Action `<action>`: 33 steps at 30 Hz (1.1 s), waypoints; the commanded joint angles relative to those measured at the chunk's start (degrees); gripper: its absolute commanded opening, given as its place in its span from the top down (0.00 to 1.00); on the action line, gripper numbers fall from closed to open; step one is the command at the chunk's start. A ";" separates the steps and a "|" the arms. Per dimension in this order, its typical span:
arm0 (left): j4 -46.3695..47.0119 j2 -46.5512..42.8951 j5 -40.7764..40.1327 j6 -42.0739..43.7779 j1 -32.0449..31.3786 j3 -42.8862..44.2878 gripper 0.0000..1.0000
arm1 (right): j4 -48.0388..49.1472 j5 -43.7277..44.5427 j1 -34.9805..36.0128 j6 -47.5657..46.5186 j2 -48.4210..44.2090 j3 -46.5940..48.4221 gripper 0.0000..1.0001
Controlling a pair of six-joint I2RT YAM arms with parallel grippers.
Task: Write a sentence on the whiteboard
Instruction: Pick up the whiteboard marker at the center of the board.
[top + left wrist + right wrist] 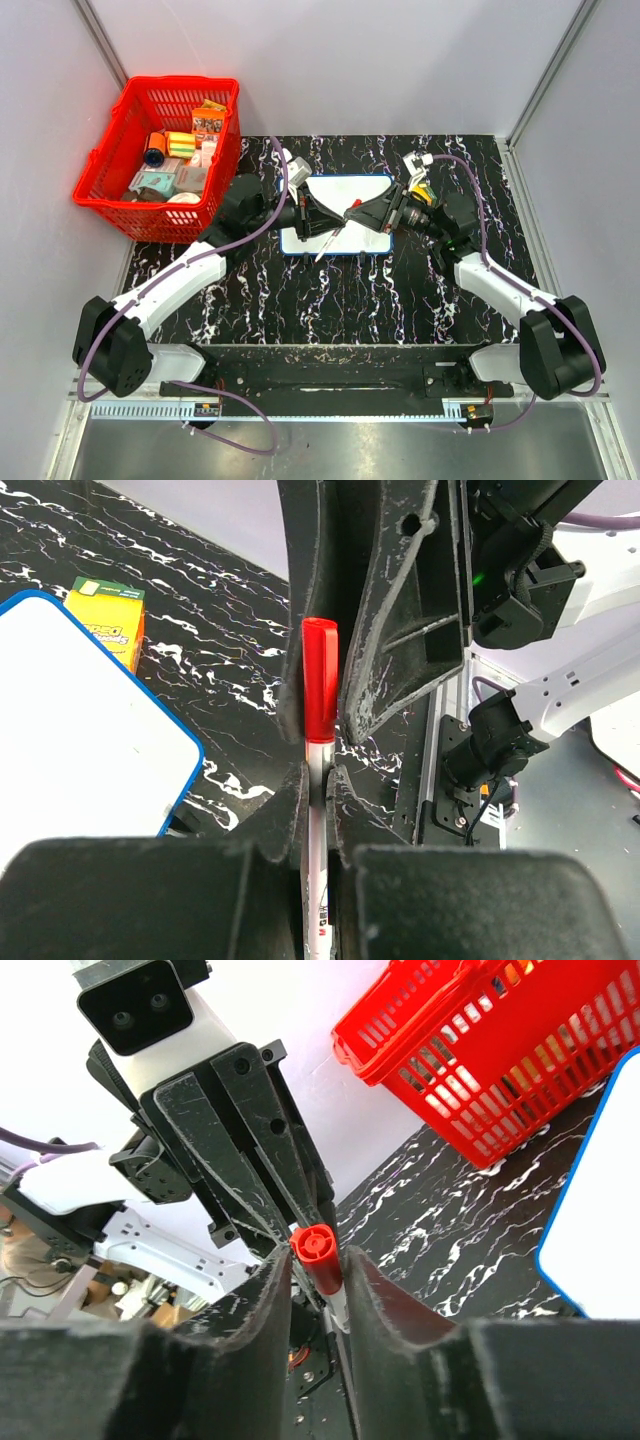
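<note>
The whiteboard [347, 188] lies flat mid-table, white with a thin blue frame; its corner also shows in the left wrist view [70, 730] and its edge in the right wrist view [612, 1210]. No sentence shows on the parts of the board I can see. Above the board, my left gripper [330, 228] [320, 775] is shut on the white barrel of a marker [320, 810]. My right gripper [356, 212] [318, 1260] faces it, jaws closed in on the marker's red cap [321, 680] [318, 1255]. Both arms hide the board's middle.
A red basket [180, 82] [480, 1050] with several small packages stands at the back left, partly on the black marbled mat [330, 300]. A small orange box [105, 620] lies just beyond the board's corner. Grey walls close in on three sides.
</note>
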 commanded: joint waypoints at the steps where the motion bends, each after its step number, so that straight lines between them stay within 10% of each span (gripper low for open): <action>1: 3.65 -1.11 1.67 -1.12 0.28 0.24 1.00 | 4.20 -1.82 0.66 1.14 0.71 1.09 0.74; 5: 3.21 -1.03 1.41 -0.77 0.28 0.24 1.00 | 4.02 -1.73 0.57 0.97 0.89 1.09 0.99; 10: 2.33 -0.94 1.32 -0.68 0.28 0.15 0.96 | 2.18 -0.68 0.57 -0.17 0.01 0.83 1.00; 14: -1.70 -2.34 -1.31 2.20 0.28 0.24 0.45 | -1.85 1.86 0.66 -3.68 -1.57 0.83 1.00; 18: -4.52 -5.50 -3.34 4.41 0.28 -1.95 0.28 | -9.31 5.12 0.57 -7.73 -2.98 2.40 1.00; 33: -5.67 -2.78 -0.70 5.47 0.28 -8.10 0.29 | -12.15 9.87 0.57 -9.40 -5.96 2.76 1.00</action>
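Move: The left hand already holds the marker across its shut fingertips; the red cap's middle sits some 3 cm ahead, 3 cm right and 2 cm above it. For the right hand that cap is already between the half-open pads, about 1 cm to the left and level. The whiteboard's centre lies roughly 14 cm ahead of the right hand, 5 cm left and 26 cm below; the yellow box about 16 cm ahead, 13 cm right and 25 cm below. The right fingers shut on the marker's red cap and pinch it while the left hand still grips the barrel. Then the left fingers open wide, let go, and the hand sinks about 6 cm, easing a little back and left as its fingers dip. The right hand keeps hold, drifting about 2 cm forward and down and turning some 10 degrees clockwise. ##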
